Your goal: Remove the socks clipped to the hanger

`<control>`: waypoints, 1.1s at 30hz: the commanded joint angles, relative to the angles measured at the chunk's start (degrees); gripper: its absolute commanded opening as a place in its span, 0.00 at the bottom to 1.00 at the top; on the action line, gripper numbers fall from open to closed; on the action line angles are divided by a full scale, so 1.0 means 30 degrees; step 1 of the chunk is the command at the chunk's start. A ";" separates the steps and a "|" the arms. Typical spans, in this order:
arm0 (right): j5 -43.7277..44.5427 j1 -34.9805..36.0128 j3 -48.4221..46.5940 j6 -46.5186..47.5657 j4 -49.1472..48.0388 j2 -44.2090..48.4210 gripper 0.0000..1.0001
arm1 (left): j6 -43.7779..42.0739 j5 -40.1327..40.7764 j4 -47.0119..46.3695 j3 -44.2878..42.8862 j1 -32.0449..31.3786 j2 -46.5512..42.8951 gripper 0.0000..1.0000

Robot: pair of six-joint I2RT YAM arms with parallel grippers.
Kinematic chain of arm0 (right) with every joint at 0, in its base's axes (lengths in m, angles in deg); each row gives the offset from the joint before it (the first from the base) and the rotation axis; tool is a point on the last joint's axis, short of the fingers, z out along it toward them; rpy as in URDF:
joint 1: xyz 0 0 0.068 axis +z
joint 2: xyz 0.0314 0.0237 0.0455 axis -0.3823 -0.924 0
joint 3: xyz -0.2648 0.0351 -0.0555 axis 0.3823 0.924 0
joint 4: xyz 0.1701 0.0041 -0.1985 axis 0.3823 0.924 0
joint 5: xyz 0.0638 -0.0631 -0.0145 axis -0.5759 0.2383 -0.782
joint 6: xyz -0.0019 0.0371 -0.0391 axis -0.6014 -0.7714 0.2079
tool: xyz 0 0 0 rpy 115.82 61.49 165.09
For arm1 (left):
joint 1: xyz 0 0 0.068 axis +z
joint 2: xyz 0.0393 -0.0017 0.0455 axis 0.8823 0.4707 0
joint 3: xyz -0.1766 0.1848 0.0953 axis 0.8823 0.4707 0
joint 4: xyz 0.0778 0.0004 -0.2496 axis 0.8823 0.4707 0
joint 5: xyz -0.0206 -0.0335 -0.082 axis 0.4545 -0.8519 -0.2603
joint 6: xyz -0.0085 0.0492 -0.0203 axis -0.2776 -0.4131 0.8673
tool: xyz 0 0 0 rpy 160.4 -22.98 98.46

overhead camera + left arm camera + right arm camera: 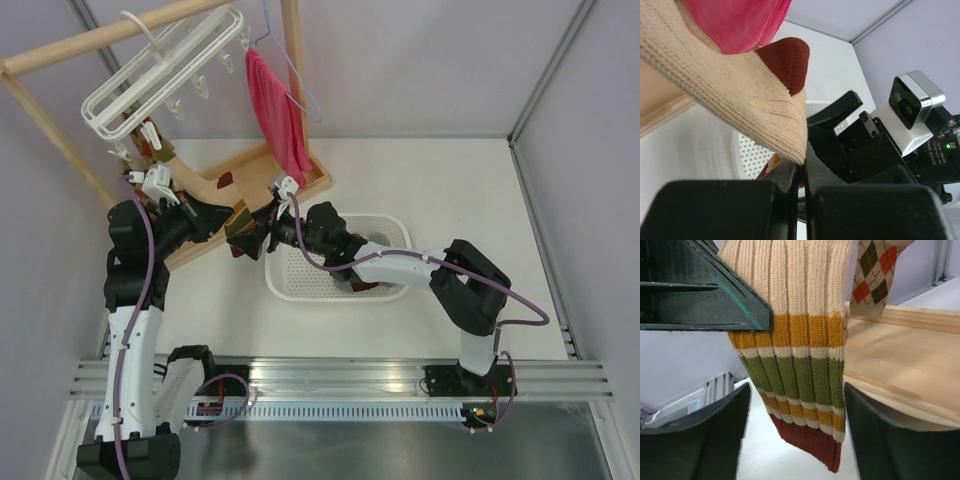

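A tan ribbed sock [740, 95] with a dark red heel is pinched at its edge by my left gripper [801, 167], whose jaws are shut. In the right wrist view the same sock [795, 340] hangs with orange, olive and red stripes at its cuff. That cuff dangles between the fingers of my right gripper [797, 390], which is open with a gap on each side. Both grippers meet over the wooden rack base, left gripper [232, 220], right gripper [262, 236]. An argyle sock [875, 270] hangs behind. The white hanger [160, 75] hangs tilted at the upper left.
A white mesh basket [395, 228] sits under my right arm with cloth inside. A red cloth [277, 110] hangs on a thin blue wire hanger [300, 85]. The wooden rack's base [250, 170] and rail [110, 35] stand at the back left.
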 commanded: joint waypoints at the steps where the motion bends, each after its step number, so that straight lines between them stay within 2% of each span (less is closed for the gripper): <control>1: -0.0709 0.0198 -0.0817 -0.0170 -0.1522 -0.0332 0.73 | 0.0468 -0.0571 -0.0274 -0.0691 0.0087 -0.0188 0.02; 2: -0.0797 0.0198 -0.0759 -0.0230 -0.1726 -0.0332 0.59 | 0.0496 -0.0600 -0.0245 -0.0633 0.0087 -0.0188 0.02; 4: -0.1032 0.0198 -0.0729 -0.0435 -0.1728 -0.0332 0.46 | 0.0380 -0.0542 -0.0274 -0.0545 0.0057 -0.0159 0.02; 5: -0.1148 0.0198 -0.0758 -0.0494 -0.1525 -0.0361 0.27 | 0.0321 -0.0542 -0.0245 -0.0486 0.0057 -0.0188 0.02; 6: -0.1207 0.0227 -0.0758 -0.0581 -0.1465 -0.0390 0.16 | 0.0263 -0.0368 -0.0245 -0.0428 0.0115 -0.0188 0.02; 8: -0.1296 0.0227 -0.0554 -0.0757 -0.1638 -0.0361 0.02 | 0.0145 -0.0191 -0.0245 -0.0282 0.0058 -0.0217 0.02; 9: -0.1325 0.0198 -0.0495 -0.0787 -0.1698 -0.0361 0.01 | 0.0116 -0.0045 -0.0245 -0.0223 0.0057 -0.0275 0.03; 10: -0.1325 0.0227 -0.0378 -0.0874 -0.1814 -0.0303 0.01 | 0.0057 0.0072 -0.0245 -0.0164 0.0086 -0.0305 0.10; 11: -0.1296 0.0198 -0.0348 -0.0904 -0.1816 -0.0302 0.01 | 0.0028 0.0219 -0.0216 -0.0018 0.0087 -0.0421 0.44; 14: -0.0916 0.0198 -0.0289 -0.0934 -0.1436 -0.0039 0.01 | -0.0118 0.0980 0.0222 0.0100 0.0057 -0.0772 1.00; 22: -0.0212 0.0227 0.0207 -0.0583 -0.0265 0.1015 0.01 | -0.1933 0.5373 0.3268 -0.1479 0.0087 -0.1067 1.00; 33: 0.0198 0.0198 0.2229 -0.0495 -0.0175 0.2712 0.01 | -0.3018 0.9383 0.4121 -0.4351 0.0467 0.0016 1.00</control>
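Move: The striped cuff of the cream sock hangs between the right hand's open fingers, its middle within about 2 cm of them, and some 4 cm below and 2 cm ahead of the left hand, which still pinches the sock. The clip holding its other end is roughly 13 cm left, 9 ahead and 12 above the left hand. From the right hand, the basket lies 20 cm right, 3 back and 20 below; the pink cloth hangs 17 ahead, 7 right, near hand height. The right hand stays nearly in place and shuts its fingers on the striped cuff, taking over the sock, then keeps its pinch while drawing about 2 cm to the right and slightly back. Once that grip is made, the left hand opens wide, lets go of the sock and moves some 6 cm left, dipping a little and then rising towards the clip as it turns about 20 degrees counter-clockwise and its left side rolls up. ##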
